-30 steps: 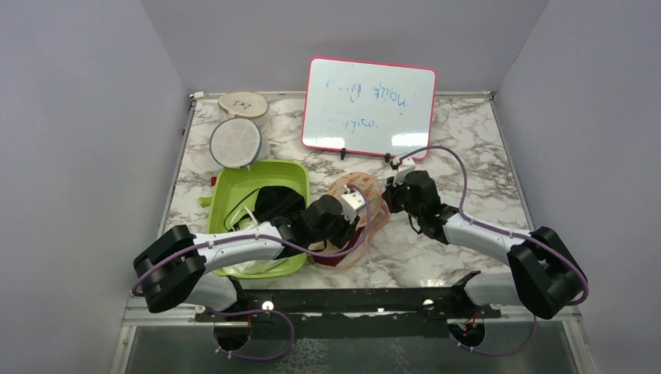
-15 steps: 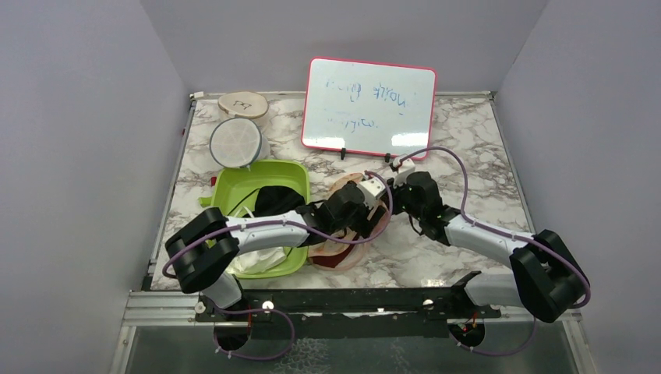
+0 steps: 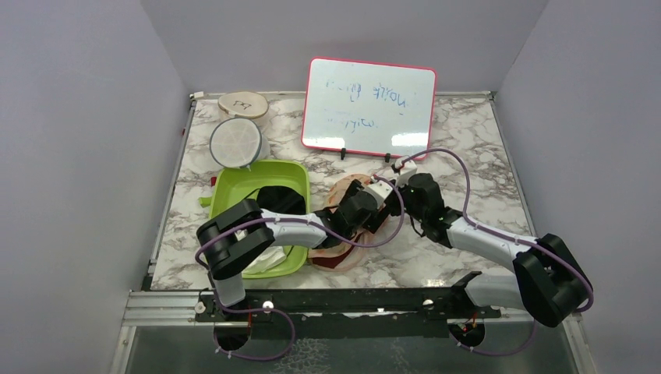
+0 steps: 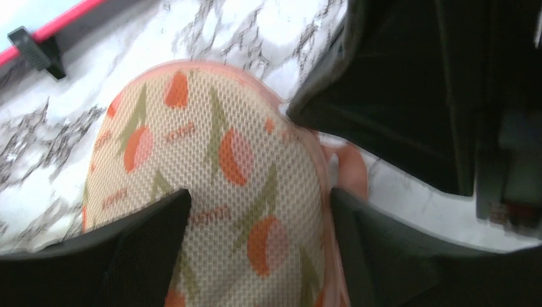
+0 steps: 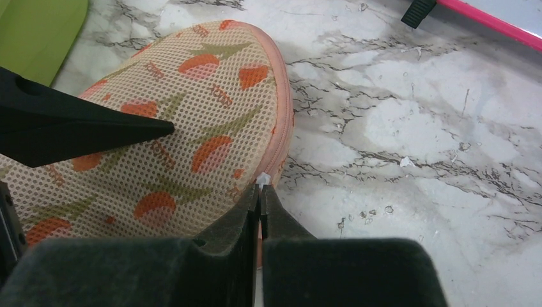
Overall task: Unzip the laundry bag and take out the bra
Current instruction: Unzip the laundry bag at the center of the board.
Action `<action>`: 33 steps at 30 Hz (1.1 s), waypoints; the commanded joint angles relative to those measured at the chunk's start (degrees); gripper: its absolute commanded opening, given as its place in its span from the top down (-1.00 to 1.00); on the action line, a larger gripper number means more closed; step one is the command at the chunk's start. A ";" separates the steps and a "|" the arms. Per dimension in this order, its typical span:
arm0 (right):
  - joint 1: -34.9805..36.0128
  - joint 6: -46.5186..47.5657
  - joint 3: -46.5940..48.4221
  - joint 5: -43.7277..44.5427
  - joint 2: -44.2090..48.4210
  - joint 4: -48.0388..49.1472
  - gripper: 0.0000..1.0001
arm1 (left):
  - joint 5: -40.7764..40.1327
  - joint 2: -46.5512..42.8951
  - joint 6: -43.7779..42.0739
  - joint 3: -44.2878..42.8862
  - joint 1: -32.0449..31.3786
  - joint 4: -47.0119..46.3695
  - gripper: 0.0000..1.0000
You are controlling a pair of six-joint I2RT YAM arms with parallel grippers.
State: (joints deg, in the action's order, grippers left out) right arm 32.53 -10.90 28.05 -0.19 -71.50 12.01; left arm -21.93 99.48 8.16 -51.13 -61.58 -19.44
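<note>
The laundry bag (image 3: pixel 340 193) lies flat beside the green tub, peach mesh with orange and green prints (image 4: pixel 217 153) (image 5: pixel 192 134). Dark maroon fabric, the bra (image 3: pixel 330 262), shows at the bag's near end. My left gripper (image 4: pixel 259 220) hovers open over the bag's far half, one finger (image 4: pixel 128 249) over the mesh and the other (image 4: pixel 396 256) at its pink rim. My right gripper (image 5: pixel 261 192) is shut at the bag's pink edge, with a small white zip tab (image 5: pixel 262 180) poking out between its tips. In the top view the two grippers (image 3: pixel 372 212) (image 3: pixel 395 204) sit close together.
The green tub (image 3: pixel 295 168) to the left holds a black garment (image 3: pixel 277 199) and white cloth (image 3: pixel 263 261). Two round discs (image 3: pixel 238 142) (image 3: pixel 243 103) lie at the back left. A pink-framed whiteboard (image 3: pixel 368 105) stands behind the bag.
My left gripper has opened and slid along the bag toward its far right end, next to the right gripper. The right gripper has stayed shut in place.
</note>
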 commanded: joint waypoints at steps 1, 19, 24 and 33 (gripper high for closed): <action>-0.02 -0.96 -0.86 -1.76 0.97 0.92 0.99 | -4.81 2.60 0.24 -2.06 -0.21 -3.33 -0.28; -0.10 -0.99 0.55 2.88 0.11 1.23 0.99 | 8.92 -10.40 -2.67 5.23 -0.21 -1.64 0.98; -0.59 0.07 2.14 5.65 -0.70 0.30 0.99 | 12.43 -12.31 -2.97 6.23 -0.16 -0.55 1.00; -1.37 0.18 3.83 5.45 -5.97 4.81 0.99 | 16.21 -13.79 -4.67 5.96 -0.21 -0.05 1.00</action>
State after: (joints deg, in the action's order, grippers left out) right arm 32.12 -11.49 30.11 2.26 -74.72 12.56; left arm -10.81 87.96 4.89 -45.17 -61.47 -18.92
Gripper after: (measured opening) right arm 0.008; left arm 0.008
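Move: The left hand is open around the rim of the laundry bag, with the mesh edge it will pinch about 1 cm ahead and 1 cm below. The zipper pull in the right fingers is some 4 cm to its right and 1 cm ahead; the dark red bra shows about 12 cm back and 9 cm left. From the right hand, the bag's far end is roughly 5 cm ahead and 9 cm left, and that mesh edge 4 cm left, 1 cm back. The left hand eases about 1 cm forward and slightly down, shuts its fingers on the mesh just beside the zipper rim, then draws the pinched fold up and back, some 4 cm each way, away from the right hand while turning roughly 15 degrees clockwise. The right hand stays almost still with its closed fingers keeping hold of the zipper pull, and only once the mesh is held taut does it start pulling forward along the rim, by about 1.5 cm. ##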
